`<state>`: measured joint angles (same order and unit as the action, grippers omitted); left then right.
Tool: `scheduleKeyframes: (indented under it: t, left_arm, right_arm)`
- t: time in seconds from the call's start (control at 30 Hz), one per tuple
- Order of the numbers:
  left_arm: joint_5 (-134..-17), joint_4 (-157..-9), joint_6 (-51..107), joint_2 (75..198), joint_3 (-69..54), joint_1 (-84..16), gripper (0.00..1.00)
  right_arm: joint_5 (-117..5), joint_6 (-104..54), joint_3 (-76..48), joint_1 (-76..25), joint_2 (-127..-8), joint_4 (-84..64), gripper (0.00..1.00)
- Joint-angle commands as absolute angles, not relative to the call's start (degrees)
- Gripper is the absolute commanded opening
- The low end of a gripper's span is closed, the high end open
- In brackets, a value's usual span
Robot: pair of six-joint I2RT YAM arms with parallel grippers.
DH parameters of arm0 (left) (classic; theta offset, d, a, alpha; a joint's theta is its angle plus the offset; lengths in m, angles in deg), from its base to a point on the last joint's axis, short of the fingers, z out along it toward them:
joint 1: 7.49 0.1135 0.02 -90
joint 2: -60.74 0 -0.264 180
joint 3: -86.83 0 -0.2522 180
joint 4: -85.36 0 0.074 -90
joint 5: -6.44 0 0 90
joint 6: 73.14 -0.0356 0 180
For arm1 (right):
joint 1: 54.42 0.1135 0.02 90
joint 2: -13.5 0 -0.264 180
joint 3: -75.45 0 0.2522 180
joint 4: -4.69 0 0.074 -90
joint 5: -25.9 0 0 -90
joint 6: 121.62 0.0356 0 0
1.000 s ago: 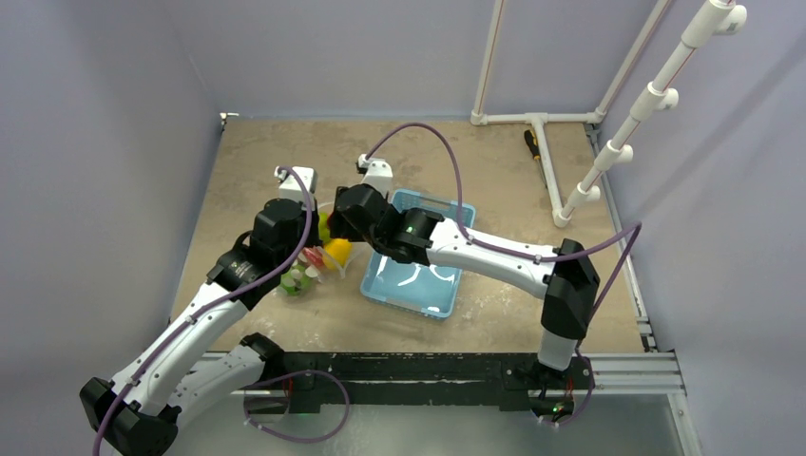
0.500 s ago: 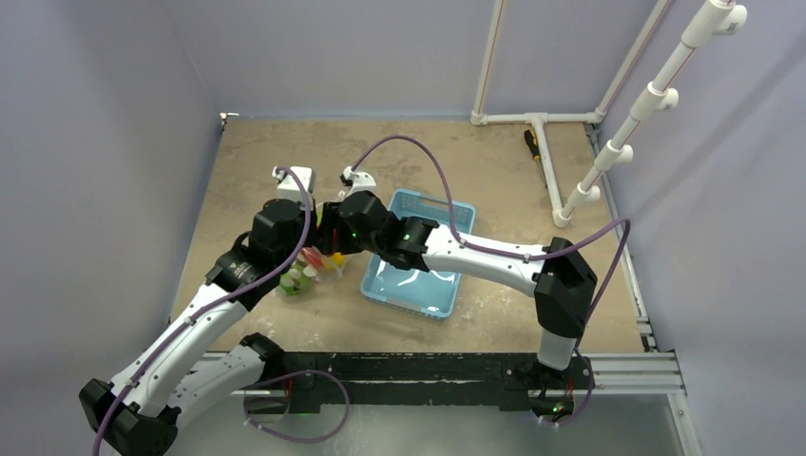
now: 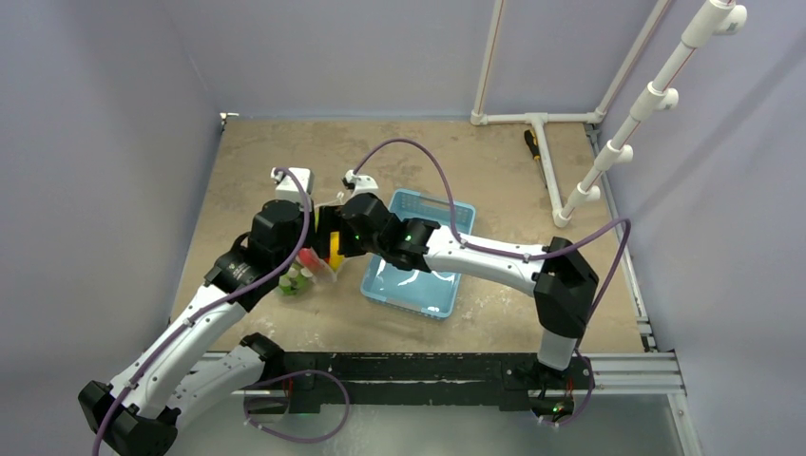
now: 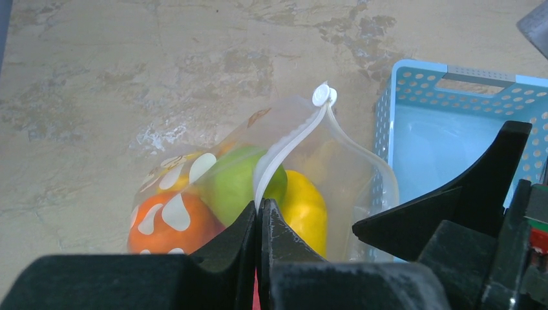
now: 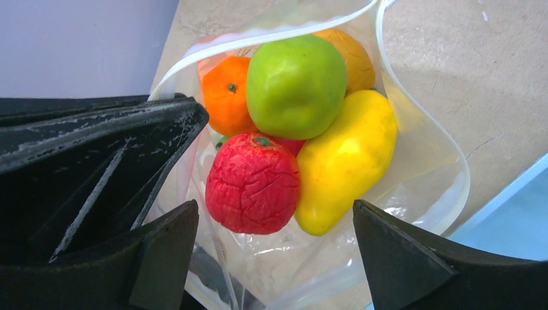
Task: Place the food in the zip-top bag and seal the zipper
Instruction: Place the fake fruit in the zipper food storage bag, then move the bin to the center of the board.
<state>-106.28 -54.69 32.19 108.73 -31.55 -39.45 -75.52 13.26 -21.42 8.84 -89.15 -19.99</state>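
The zip-top bag (image 5: 413, 155) stands open on the table with the food inside: a green fruit (image 5: 296, 77), an orange one (image 5: 226, 93), a wrinkled red one (image 5: 253, 184) and a yellow one (image 5: 346, 161). My left gripper (image 4: 260, 213) is shut on the zipper (image 4: 291, 145) at the left side of the mouth, holding that edge up. My right gripper (image 5: 273, 213) hangs open just over the mouth, nothing between its fingers. From above, the bag (image 3: 309, 271) shows between the two wrists, and both grippers are mostly hidden by them.
A light-blue basket (image 3: 447, 211) sits just right of the bag, under the right forearm; its rim (image 4: 413, 68) nearly touches the bag. A screwdriver (image 3: 537, 152) and a white pipe frame (image 3: 532, 119) lie at the back right. Walls close in the left and back.
My right gripper swung left over the bag's mouth, then spread its jaws wider. The left gripper kept its hold on the zipper edge and did not move.
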Motion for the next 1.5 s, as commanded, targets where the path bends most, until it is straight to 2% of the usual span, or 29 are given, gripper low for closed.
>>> scheduleKeyframes:
  t: [0.0,0.53,0.73,1.03,1.47]
  left_arm:
    - [-105.78,-57.16,32.57,107.86,-31.37,-39.74,0.00]
    - [-105.07,-57.32,32.20,108.03,-31.46,-39.74,0.00]
    - [-104.01,-57.80,31.76,107.51,-31.60,-39.72,0.00]
    - [-102.34,-58.37,31.24,106.90,-31.90,-39.74,0.00]
    - [-97.79,-59.90,30.37,105.85,-32.63,-39.74,0.00]
  right_arm:
    - [-77.81,13.05,-21.63,9.56,-84.12,-19.02,0.90]
    - [-93.11,16.97,-18.05,8.51,-74.99,-32.21,0.88]
    - [-96.62,22.20,-12.97,5.52,-73.60,-39.42,0.80]
    - [-94.02,23.71,-3.20,-1.20,-70.02,-37.86,0.66]
    - [-99.28,31.69,0.52,-7.27,-75.36,-41.74,0.56]
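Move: The empty blue basket is the right hand's next place: its middle lies about 19 cm to the hand's right, 3 cm back and 14 cm below. The open bag is right beneath that hand, its middle some 2 cm left, 1 cm back and 10 cm down, with the already released red fruit about 3 cm left, 2 cm back and 6 cm below. From the left hand, the basket is roughly 24 cm right, 4 cm back and 17 cm down. Already open, the right fingers leave the fruit and rise nearly 8 cm clear of the bag's mouth, then the hand arcs some 23 cm to the right and a little forward, sinking to end about 8 cm lower than it began, over the basket. On the way the wrist swings about 35 degrees clockwise and tips the fingers more steeply down while they close partway, and the left hand keeps its pinch on the bag's edge, easing just over 1 cm to the right. ##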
